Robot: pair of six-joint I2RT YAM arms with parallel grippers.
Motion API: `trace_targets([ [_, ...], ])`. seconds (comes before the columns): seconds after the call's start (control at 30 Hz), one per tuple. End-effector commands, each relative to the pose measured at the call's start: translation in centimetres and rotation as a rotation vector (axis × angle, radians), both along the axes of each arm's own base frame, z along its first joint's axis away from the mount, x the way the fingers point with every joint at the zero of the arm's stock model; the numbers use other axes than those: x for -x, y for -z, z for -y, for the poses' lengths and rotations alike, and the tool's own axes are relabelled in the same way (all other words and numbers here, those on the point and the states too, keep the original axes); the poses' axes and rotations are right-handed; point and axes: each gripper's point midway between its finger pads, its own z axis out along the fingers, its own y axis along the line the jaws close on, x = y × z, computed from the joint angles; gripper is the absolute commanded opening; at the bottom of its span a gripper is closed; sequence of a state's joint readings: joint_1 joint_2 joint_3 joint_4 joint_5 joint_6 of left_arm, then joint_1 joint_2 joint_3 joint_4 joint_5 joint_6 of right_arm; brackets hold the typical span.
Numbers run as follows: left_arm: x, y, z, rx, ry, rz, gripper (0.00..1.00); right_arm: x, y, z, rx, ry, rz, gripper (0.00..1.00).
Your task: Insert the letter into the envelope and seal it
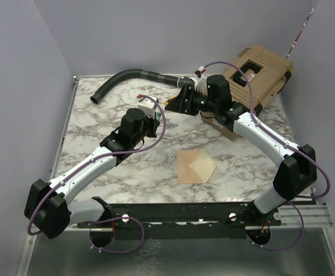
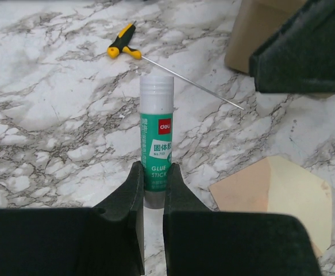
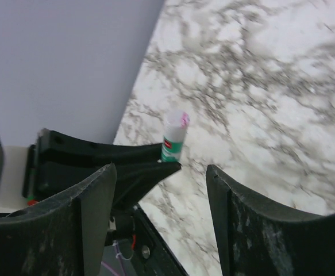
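My left gripper [image 2: 154,169] is shut on the lower part of a green and white glue stick [image 2: 156,138], which points away from the wrist above the marble. In the right wrist view the same glue stick [image 3: 174,137] pokes up from the left gripper's black fingers [image 3: 104,158]. My right gripper [image 3: 161,169] is open and faces it from a short distance, holding nothing. The peach envelope [image 1: 195,167] lies flat near the front middle, its triangular flap open to the right and paler inside. The envelope [image 2: 276,192] also shows at lower right. The letter is hidden.
A yellow-handled tool with a thin metal shaft [image 2: 124,46] lies on the marble beyond the glue stick. A tan case [image 1: 259,75] stands at the back right. A black hose [image 1: 124,77] curves along the back edge. Grey walls close the left and back.
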State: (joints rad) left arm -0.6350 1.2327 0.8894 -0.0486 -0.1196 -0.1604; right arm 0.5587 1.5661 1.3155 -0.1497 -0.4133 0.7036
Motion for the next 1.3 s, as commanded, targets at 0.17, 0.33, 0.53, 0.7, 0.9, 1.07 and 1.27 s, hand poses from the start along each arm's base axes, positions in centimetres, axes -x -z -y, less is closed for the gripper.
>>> trace_targets([
  [0.17, 1.6, -5.4, 0.8, 0.159, 0.069, 0.089, 0.00, 0.0, -3.3, -2.5, -0.007, -0.216, 0.070, 0.68],
  [0.33, 1.9, -6.3, 0.9, 0.184, 0.074, 0.099, 0.00, 1.6, -2.6, -3.0, 0.015, -0.377, 0.076, 0.63],
  [0.53, 2.0, -7.0, 1.3, 0.203, 0.089, 0.099, 0.00, 2.1, -2.1, -3.1, 0.025, -0.431, 0.075, 0.57],
  [0.7, 2.3, -7.2, 2.2, 0.209, 0.141, 0.092, 0.00, 2.1, -1.8, -3.6, -0.003, -0.452, 0.059, 0.52],
  [0.9, 2.4, -7.0, 2.3, 0.193, 0.154, 0.084, 0.00, 1.1, -2.3, -4.2, -0.019, -0.430, 0.069, 0.51],
  [1.07, 2.4, -7.2, 1.9, 0.176, 0.151, 0.096, 0.00, 0.5, -2.6, -4.1, -0.014, -0.389, 0.080, 0.49],
  [1.27, 2.7, -7.2, 1.6, 0.150, 0.154, 0.095, 0.00, 0.4, -2.4, -4.1, -0.002, -0.389, 0.068, 0.39],
])
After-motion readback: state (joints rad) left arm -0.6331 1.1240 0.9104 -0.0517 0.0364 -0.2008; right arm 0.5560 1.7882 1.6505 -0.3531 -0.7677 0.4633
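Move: My left hand already holds the glue stick by its lower end; the cap sits about 4 cm ahead, 3 cm right and 2 cm above that hand. From my open right hand the cap lies some 5 cm left, 2 cm ahead and 3 cm lower. On the table, about 24 cm beneath my right hand, the envelope lies 9 cm back and 7 cm right, the screwdriver handle some 19 cm ahead and 3 cm left. I bring my right fingers around the cap: up about 5 cm and left, then down some 3 cm and slightly back while the hand swings roughly 25 degrees counter-clockwise. I narrow them partway on either side of the cap, still short of a clear pinch. My left hand keeps its grip, lifting the stick about 5 cm and easing back and slightly right. ##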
